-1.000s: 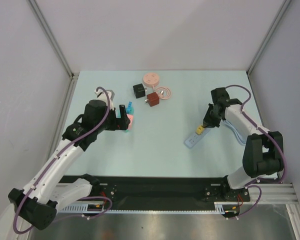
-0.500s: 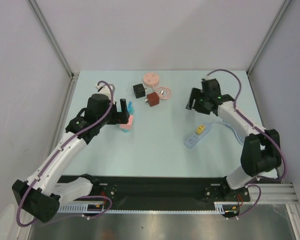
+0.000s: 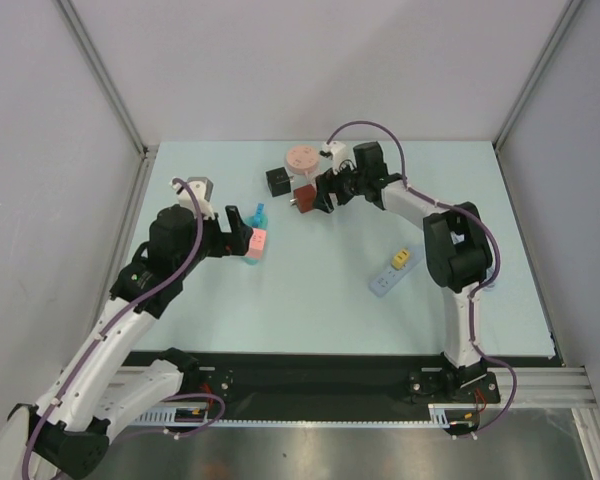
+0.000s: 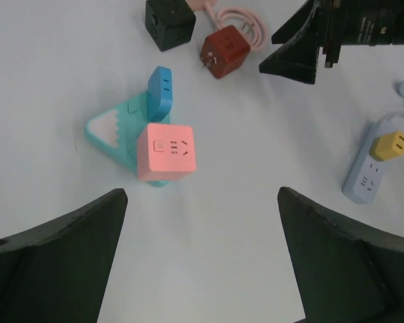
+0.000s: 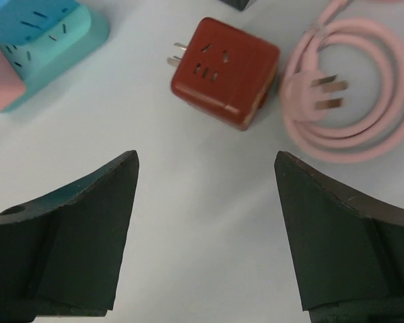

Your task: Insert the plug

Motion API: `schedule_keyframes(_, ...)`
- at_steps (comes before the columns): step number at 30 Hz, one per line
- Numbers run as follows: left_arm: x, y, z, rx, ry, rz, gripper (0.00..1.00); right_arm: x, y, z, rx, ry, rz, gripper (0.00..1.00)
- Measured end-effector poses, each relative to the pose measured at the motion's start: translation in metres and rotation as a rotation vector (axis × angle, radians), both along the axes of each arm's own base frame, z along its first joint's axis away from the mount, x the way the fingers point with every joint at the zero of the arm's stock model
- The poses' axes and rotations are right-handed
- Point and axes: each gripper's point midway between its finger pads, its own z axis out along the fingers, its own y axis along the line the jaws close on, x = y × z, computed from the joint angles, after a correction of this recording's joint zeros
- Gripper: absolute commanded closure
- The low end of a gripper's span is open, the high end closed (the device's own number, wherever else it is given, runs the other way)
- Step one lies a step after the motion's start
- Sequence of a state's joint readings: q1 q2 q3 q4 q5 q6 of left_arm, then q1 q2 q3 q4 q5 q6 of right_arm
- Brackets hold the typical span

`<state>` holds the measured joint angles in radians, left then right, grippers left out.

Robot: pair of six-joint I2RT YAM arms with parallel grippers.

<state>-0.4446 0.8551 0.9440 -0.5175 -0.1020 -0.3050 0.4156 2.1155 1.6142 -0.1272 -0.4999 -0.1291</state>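
A red cube plug [image 5: 225,72] with metal prongs lies on the table just ahead of my right gripper [image 5: 206,155], which is open and holds nothing. From above, the right gripper [image 3: 320,195] hovers beside the red cube [image 3: 304,197]. A yellow plug [image 3: 401,258] sits in the pale blue power strip [image 3: 385,282] at the right. My left gripper [image 4: 202,192] is wide open and empty, just short of a pink cube [image 4: 166,151] and a blue cube [image 4: 160,91] mounted on a teal socket base [image 4: 108,131].
A black cube [image 3: 277,180] and a round pink disc [image 3: 302,157] lie at the back centre. A coiled pink cable [image 5: 350,101] with its own plug rests right of the red cube. The enclosure walls stand close on both sides.
My right gripper moved away from the yellow plug on the power strip, opened, and swung left and back to the red cube. The left arm stayed near the teal base.
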Motion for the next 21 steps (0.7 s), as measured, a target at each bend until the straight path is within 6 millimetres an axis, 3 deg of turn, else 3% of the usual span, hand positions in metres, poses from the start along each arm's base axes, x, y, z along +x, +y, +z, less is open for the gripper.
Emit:
schedule_keyframes(4,0.0,0.0,0.01,-0.019,-0.038,0.0,0.0,0.018,-0.009,0.007,-0.008,-0.189,0.148,0.11)
schedule_keyframes(8,0.001,0.0,0.011,-0.022,-0.042,0.0,0.0,0.02,-0.003,0.01,-0.002,-0.349,0.341,0.11)
schedule_keyframes(15,0.0,0.001,0.007,-0.022,-0.035,0.0,0.0,0.034,0.016,-0.017,-0.018,-0.482,0.555,0.12)
schedule_keyframes(21,0.0,0.001,0.006,-0.02,-0.032,-0.001,0.0,0.048,0.022,-0.028,-0.047,-0.541,0.632,0.11)
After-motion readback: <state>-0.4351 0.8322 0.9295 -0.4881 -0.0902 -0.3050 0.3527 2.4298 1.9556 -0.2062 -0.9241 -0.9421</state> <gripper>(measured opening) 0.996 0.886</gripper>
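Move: The red cube adapter is about 4 cm ahead of the right gripper, 6 cm to its left and 6 cm below. The pink plug with its coiled cable lies some 8 cm ahead and 1 cm left of that gripper, the black cube about 9 cm ahead and 13 cm left, the round pink socket roughly 15 cm ahead and 7 cm left, all low on the table. From the left gripper, the red cube is some 25 cm ahead and 13 cm right, well below. Ease the right gripper about 5 cm forward, rising a touch at first, then sink it nearly 4 cm while drifting left, closing on the red cube's right side. Turn it some 35 degrees counter-clockwise as it goes, rolling the jaws and levelling the fingers until they point mostly left; keep them wide open. ##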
